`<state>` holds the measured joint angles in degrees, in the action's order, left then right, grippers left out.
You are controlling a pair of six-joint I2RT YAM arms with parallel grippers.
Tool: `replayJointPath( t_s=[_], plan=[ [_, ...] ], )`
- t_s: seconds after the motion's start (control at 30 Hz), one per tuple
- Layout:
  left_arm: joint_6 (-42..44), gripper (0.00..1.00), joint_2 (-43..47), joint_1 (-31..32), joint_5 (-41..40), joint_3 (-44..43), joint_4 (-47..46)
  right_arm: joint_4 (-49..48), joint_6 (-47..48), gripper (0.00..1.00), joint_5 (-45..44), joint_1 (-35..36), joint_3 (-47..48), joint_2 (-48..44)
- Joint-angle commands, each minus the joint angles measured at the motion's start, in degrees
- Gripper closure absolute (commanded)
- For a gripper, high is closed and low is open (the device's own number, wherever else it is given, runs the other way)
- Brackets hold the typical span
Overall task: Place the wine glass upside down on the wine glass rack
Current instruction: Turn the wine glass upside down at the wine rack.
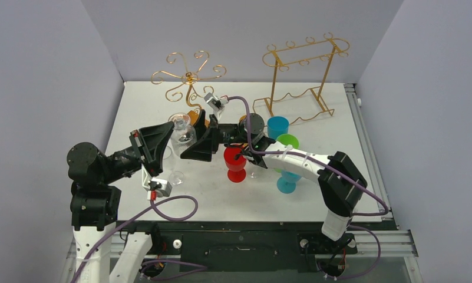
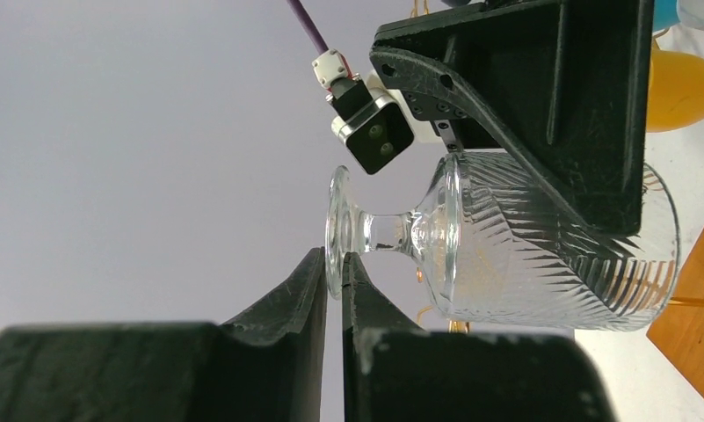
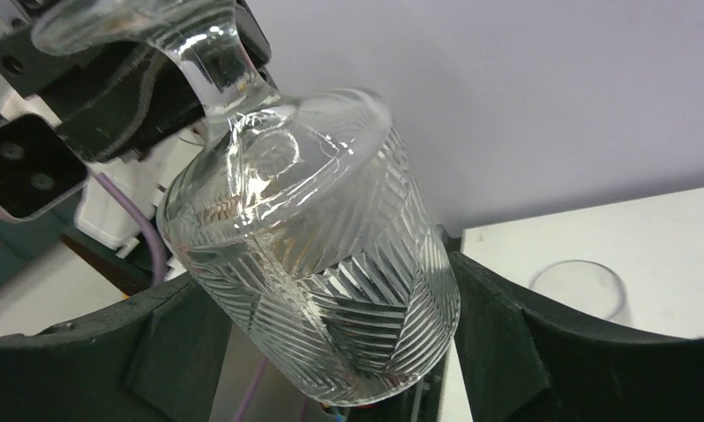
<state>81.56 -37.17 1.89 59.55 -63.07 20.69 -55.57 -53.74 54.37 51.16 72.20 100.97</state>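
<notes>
The wine glass, clear with a cut herringbone bowl, hangs upside down above the table between my two arms. My left gripper is shut on the rim of its foot, with the stem and bowl pointing down. My right gripper stands wide around the bowl, and both fingers appear to press its sides. The wine glass rack, a gold wire tree with curled arms, stands just behind the glass. Its brown wooden base shows at the right edge of the left wrist view.
A taller gold wire frame rack stands at the back right. A red goblet, a blue cup, a green cup and a cyan goblet crowd the table's middle. Another clear glass stands near my left arm.
</notes>
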Motion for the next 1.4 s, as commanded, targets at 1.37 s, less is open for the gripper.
replayJointPath(
  t_s=[1.37],
  plan=[
    [-0.28,1.00,0.94,0.31,-0.45,1.40,-1.79,55.39,54.04,0.20,-0.85,-2.54,6.47,-22.04]
  ],
)
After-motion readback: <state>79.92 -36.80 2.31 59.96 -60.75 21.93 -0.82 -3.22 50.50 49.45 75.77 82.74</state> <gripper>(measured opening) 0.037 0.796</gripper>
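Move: The upside-down wine glass hangs with its foot in the left fingers, its middle about 7 cm below that hand, 3 cm right and 2 ahead. From the open right hand the glass's middle lies some 3 cm left, 2 up and 1 ahead, the bowl straddled by the fingers. The curly rack's crown stands roughly 30 cm ahead of the left hand, 5 right and 8 lower; the tall glass on the table is 13 cm ahead of the right hand, 13 left, 27 below. The upturned wine glass stays pinched by its foot in the left fingers while the right hand backs off its bowl: first a little forward and down, then mainly to the right, about 5 cm in all, fingers staying wide open. The right wrist rolls some 30 degrees on the way, its forward finger rising, its fingertips dipping. The left hand sinks about 2 cm and tips slightly forward-down. ##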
